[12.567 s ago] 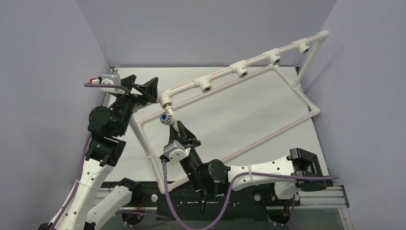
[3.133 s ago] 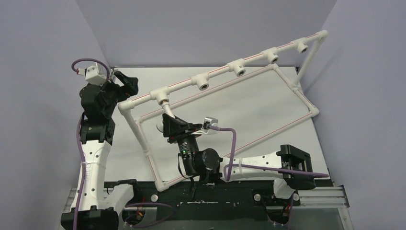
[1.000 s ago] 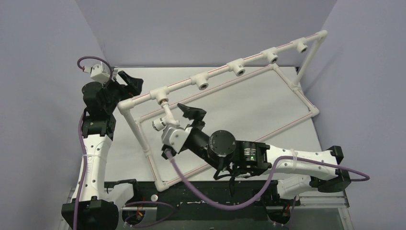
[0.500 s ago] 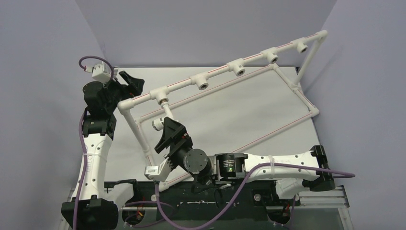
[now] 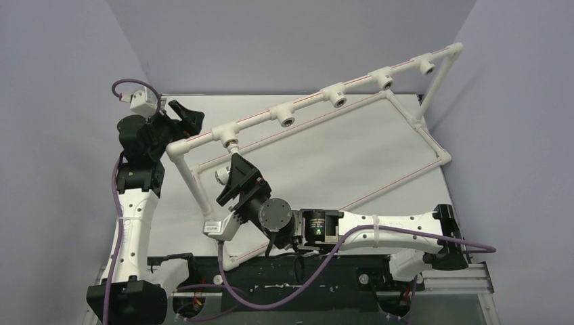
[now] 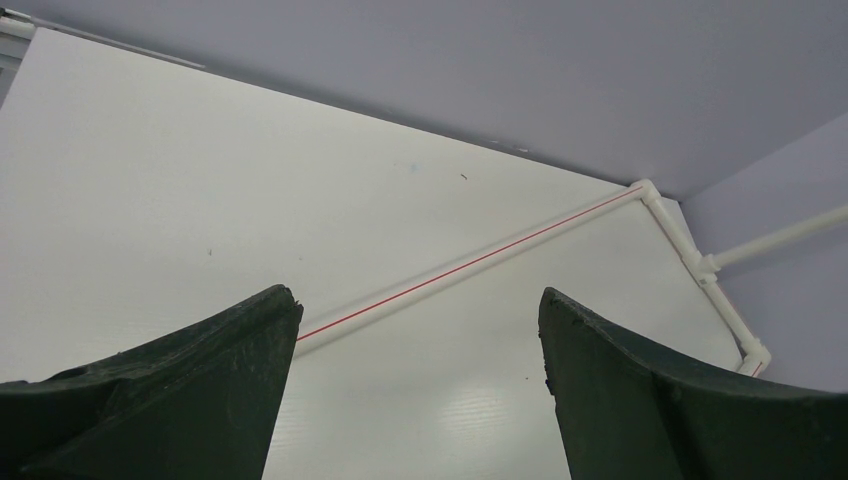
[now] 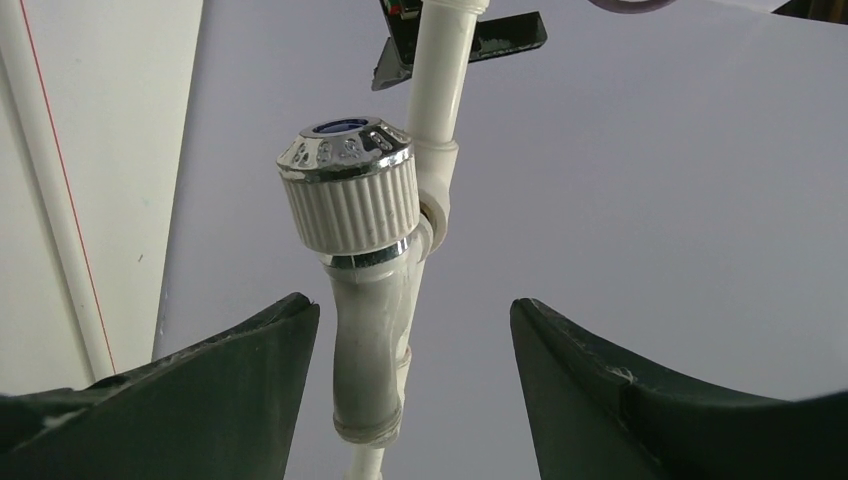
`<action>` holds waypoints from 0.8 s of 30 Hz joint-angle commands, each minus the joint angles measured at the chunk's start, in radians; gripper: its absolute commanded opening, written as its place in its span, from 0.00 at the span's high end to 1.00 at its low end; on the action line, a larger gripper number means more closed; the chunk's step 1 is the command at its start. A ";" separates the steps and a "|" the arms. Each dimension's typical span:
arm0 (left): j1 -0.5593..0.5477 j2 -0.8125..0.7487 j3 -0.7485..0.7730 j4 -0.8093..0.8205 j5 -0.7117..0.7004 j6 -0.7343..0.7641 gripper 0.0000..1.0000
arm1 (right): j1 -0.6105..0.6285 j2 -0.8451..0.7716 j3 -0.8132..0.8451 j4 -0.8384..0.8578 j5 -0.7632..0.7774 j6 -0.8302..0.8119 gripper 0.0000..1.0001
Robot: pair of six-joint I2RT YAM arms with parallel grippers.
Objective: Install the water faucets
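Observation:
A white water faucet [image 5: 221, 177] with a chrome-rimmed, blue-centred knob [image 7: 348, 195] hangs from the leftmost tee socket [image 5: 227, 135] of the white pipe frame [image 5: 311, 101]. My right gripper [image 5: 235, 181] is open around it. In the right wrist view the faucet's spout [image 7: 370, 350] stands between the dark fingers [image 7: 235, 375], nearer the left one, with a gap on each side. My left gripper [image 5: 185, 114] is open beside the frame's left corner elbow [image 5: 174, 147]. Nothing lies between its fingers [image 6: 200, 390].
Further empty tee sockets [image 5: 336, 96] line the frame's raised top rail toward the back right. The frame's base pipes [image 5: 399, 181] with red stripes lie across the white table [image 5: 338, 156]. Purple walls close in on three sides. A black rail [image 5: 325, 284] runs along the near edge.
My right wrist has rolled over and moved slightly forward, bringing its fingers to either side of the faucet, and the jaws have widened. The left arm has moved down and to the side.

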 commanded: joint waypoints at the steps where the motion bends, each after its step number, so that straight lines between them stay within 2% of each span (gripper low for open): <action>1: -0.004 -0.003 0.029 0.062 0.014 0.001 0.13 | -0.022 0.025 0.001 0.080 -0.010 -0.022 0.31; 8: -0.001 -0.003 0.031 0.061 0.015 0.002 0.13 | -0.042 0.042 -0.011 0.127 -0.025 -0.029 0.45; 11: 0.001 0.000 0.032 0.061 0.016 0.002 0.13 | -0.045 0.047 -0.017 0.146 -0.016 -0.035 0.56; 13: 0.002 -0.001 0.030 0.061 0.017 0.002 0.14 | -0.046 0.046 -0.024 0.161 -0.013 -0.033 0.67; 17: 0.005 0.000 0.028 0.061 0.017 0.000 0.13 | -0.046 0.049 -0.043 0.213 -0.004 -0.024 1.00; 24: 0.006 -0.001 0.028 0.064 0.018 0.001 0.14 | -0.045 0.039 -0.092 0.355 -0.018 0.071 1.00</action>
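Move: The faucet already hangs from the first tee, its neck just under the ribbed knob about 2 cm ahead of my right hand, 1 cm to the left and 1 cm lower, with my fingers open around it. That tee is some 11 cm ahead and 2 cm left; the second tee roughly 17 cm ahead and 12 cm right; the rail's corner elbow about 8 cm ahead and 15 cm left. From my idle left hand the faucet lies some 16 cm back and 12 cm right, nearly level. I ease my right hand about 1.5 cm forward and 1 cm left, sinking a little over 1 cm, so the neck comes midway between my upper and lower fingers. Already partly narrowing, they then close well in and pinch the neck just below the knob, the grip effort rising as they stop. Hand in place, I begin a slight roll of under 5 degrees, left side rising. ##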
